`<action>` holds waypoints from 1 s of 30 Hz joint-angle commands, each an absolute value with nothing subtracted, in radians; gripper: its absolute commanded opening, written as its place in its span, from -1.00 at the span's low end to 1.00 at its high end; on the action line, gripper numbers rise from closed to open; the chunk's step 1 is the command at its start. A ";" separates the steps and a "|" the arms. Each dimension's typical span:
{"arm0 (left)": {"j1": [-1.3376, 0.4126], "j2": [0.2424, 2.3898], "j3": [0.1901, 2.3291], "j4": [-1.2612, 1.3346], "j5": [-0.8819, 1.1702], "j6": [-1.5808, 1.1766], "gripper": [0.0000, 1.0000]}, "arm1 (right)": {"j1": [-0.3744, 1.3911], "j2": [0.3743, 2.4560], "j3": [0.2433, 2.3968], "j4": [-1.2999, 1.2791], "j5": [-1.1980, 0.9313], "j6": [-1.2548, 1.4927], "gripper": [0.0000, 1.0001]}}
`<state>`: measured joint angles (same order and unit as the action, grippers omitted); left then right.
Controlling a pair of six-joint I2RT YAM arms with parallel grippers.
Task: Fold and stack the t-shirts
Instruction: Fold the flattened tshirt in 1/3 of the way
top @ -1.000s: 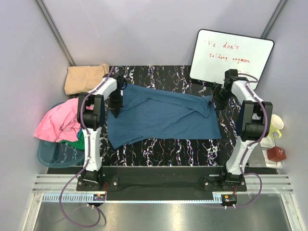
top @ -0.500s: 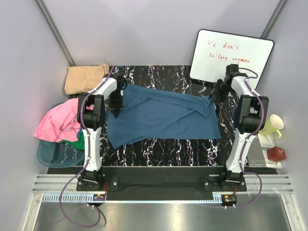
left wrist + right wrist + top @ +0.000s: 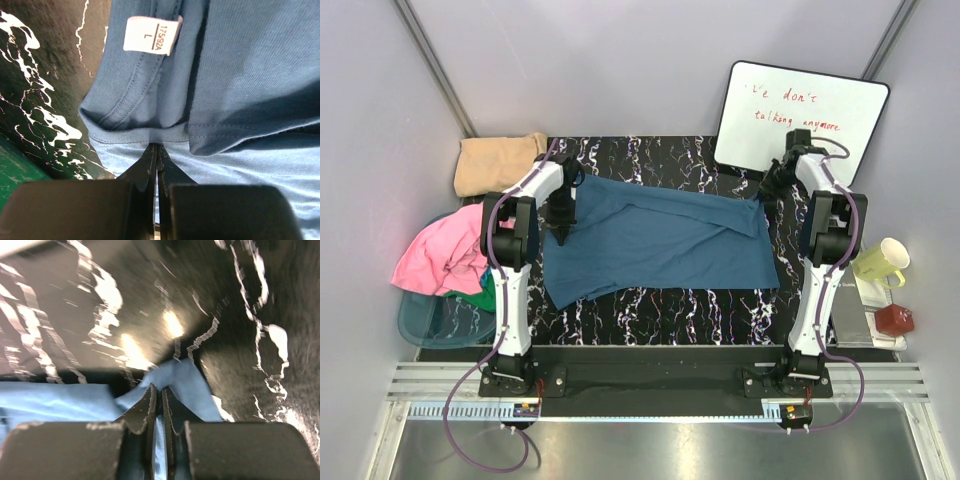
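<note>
A dark teal-blue t-shirt [image 3: 660,240] lies spread across the black marbled table [image 3: 650,310]. My left gripper [image 3: 561,228] is shut on its cloth at the left end, just in front of the ribbed collar [image 3: 135,133]; the size label [image 3: 151,34] lies ahead of my left gripper [image 3: 157,146]. At the shirt's far right corner my right gripper [image 3: 764,196] is shut, with a peak of blue cloth [image 3: 186,376] pinched between the tips of the right gripper [image 3: 161,388]. A tan t-shirt [image 3: 498,162] lies folded at the back left. Pink [image 3: 440,258] and green [image 3: 475,298] t-shirts sit heaped at the left.
The pink and green shirts rest in a teal basin [image 3: 425,322] on the table's left end. A whiteboard [image 3: 800,115] leans at the back right, close behind the right arm. A yellow-green mug [image 3: 880,262] and a red block [image 3: 895,320] stand at the right.
The right gripper has moved a little toward the back and closed on the shirt's far right corner. The left arm and the shirt have stayed put.
</note>
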<state>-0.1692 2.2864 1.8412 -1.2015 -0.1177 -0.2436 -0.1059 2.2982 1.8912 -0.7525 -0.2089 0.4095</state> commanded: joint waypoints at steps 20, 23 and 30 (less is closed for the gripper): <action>-0.176 2.299 1.779 -1.193 -0.137 -0.242 -1.00 | -0.107 2.497 2.362 -0.759 -0.155 0.488 -0.27; -0.176 2.302 1.779 -1.193 -0.133 -0.241 -1.00 | -0.107 2.476 2.381 -0.762 -0.141 0.474 0.31; -0.176 2.310 1.784 -1.193 -0.130 -0.241 -1.00 | -0.107 2.294 2.226 -0.761 -0.149 0.423 0.70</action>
<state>-0.1761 2.2807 1.8210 -1.2034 -0.1360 -0.2432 -0.1059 2.4672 2.2906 -0.7643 -0.1497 0.4603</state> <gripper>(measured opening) 0.005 0.845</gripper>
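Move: The t-shirt's far right corner is already between the right fingers, and the spot it is taken to lies about 7 cm straight ahead and some 1 cm lower. The whiteboard's near edge has its middle about 6 cm ahead and 5 cm to the right; the shirt's near right corner is roughly 23 cm back and 4 cm right. From the left hand, the held corner lies about 11 cm ahead and 53 cm to the right. The shirt's far right corner is carried forward by the right hand's pinch towards the whiteboard's near edge, rising some 6 cm on the way and then sinking about 5 cm; after about 8 cm forward the fingers open wide, let go and lift a few centimetres, the fingertips having tilted forward. The left hand stays, its shut fingertips still holding down the shirt's left part. ##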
